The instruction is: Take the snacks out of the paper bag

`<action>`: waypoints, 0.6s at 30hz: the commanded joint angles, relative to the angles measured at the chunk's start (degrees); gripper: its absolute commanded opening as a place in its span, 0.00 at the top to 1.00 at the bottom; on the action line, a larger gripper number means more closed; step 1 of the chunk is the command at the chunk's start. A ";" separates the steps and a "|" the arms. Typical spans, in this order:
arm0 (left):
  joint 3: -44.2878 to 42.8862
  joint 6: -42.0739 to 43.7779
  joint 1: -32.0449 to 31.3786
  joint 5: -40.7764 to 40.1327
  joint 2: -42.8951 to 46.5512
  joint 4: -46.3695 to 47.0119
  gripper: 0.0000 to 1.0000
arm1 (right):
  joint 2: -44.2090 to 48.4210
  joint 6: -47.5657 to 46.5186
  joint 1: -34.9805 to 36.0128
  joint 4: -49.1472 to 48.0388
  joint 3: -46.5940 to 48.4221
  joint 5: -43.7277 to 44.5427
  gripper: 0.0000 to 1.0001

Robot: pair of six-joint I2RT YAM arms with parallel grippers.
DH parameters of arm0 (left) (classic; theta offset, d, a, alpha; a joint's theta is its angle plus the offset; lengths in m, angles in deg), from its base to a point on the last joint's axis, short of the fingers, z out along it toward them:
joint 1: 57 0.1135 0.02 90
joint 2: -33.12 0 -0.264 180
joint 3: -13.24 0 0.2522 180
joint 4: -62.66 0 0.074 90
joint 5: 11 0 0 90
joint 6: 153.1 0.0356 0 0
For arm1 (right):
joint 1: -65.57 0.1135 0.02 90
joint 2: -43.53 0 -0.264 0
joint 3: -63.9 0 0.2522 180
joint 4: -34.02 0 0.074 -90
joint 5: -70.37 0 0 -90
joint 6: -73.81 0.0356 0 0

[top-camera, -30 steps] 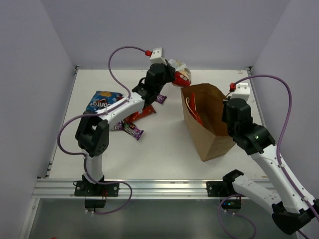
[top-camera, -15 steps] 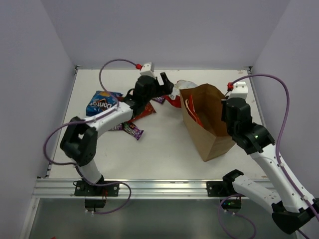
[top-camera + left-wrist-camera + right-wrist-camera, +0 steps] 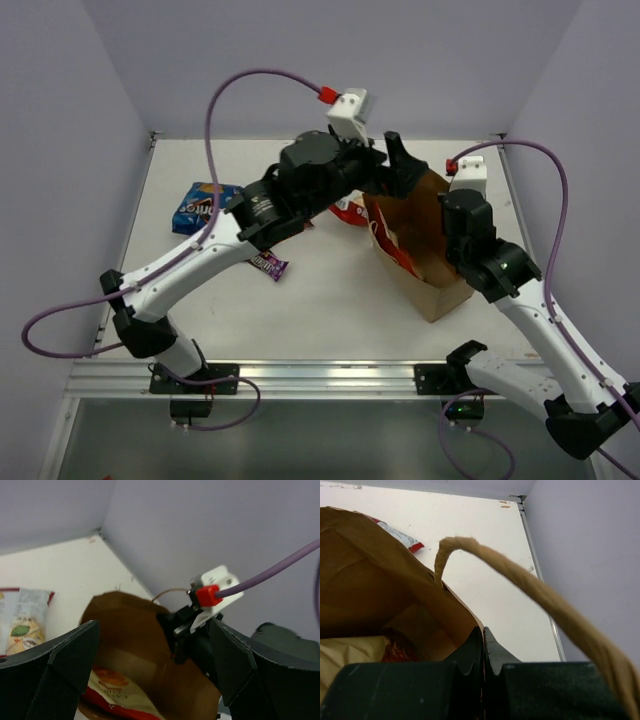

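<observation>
The brown paper bag (image 3: 428, 262) stands at the right with its mouth open. My right gripper (image 3: 483, 641) is shut on the bag's rim beside the twisted handle (image 3: 520, 577). My left gripper (image 3: 150, 680) hangs open just above the bag's mouth (image 3: 132, 630), nothing between its fingers. A cream-and-orange chip packet (image 3: 112, 686) with a red edge lies inside the bag. The white-and-red chip bag (image 3: 350, 212) lies on the table left of the bag. The blue Doritos bag (image 3: 200, 205) and a purple candy bar (image 3: 268, 265) lie further left.
The left arm (image 3: 215, 250) stretches diagonally across the table and hides some packets. The table's back edge and right rail (image 3: 540, 575) run close to the bag. Purple cables (image 3: 250, 85) loop above both arms.
My left gripper let go of the white-and-red chip bag on the table, opened, and swung right to above the bag's mouth. The paper bag has shifted a little; my right gripper still holds its rim.
</observation>
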 commanded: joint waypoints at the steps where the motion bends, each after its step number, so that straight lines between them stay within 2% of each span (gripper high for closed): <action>1: -4.22 0.88 -2.82 -2.82 -7.14 -13.88 0.04 | -0.10 -2.76 1.33 -4.73 1.82 6.01 1.00; 4: -5.64 -2.10 -4.32 -5.46 -8.99 -19.61 0.04 | -0.18 -2.76 2.65 -5.26 1.29 8.91 1.00; 8: -0.37 -6.50 -5.28 -5.73 -7.59 -19.97 0.05 | -0.45 -5.31 4.85 -7.63 -0.03 13.65 1.00; 18: 6.40 -11.78 -7.04 -11.97 -2.49 -21.72 0.02 | -0.80 -3.64 7.14 -7.54 -0.38 15.86 1.00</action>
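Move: The chips bag still in the paper bag lies almost straight under my open left hand, about 32 cm down, 2 cm back and 2 cm to the right. Around it the paper bag centres 3 cm back, 6 cm right and 32 cm below; the red-and-white snack on the table lies 10 cm ahead, 7 cm left and 45 cm below. From my right hand, which pinches the paper bag's rim, the chips bag is 10 cm left, 4 cm back and 15 cm down. I drop my left hand fast, about 18 cm down towards the chips bag through the space over the paper bag's mouth, swinging a few centimetres right and then back left, and drawing about 3 cm back. My fingers stay wide open while the wrist tips them some 30 degrees downward, slowing near the rim. My right hand keeps its pinch on the rim and lifts it 1 or 2 cm with a slight turn. ##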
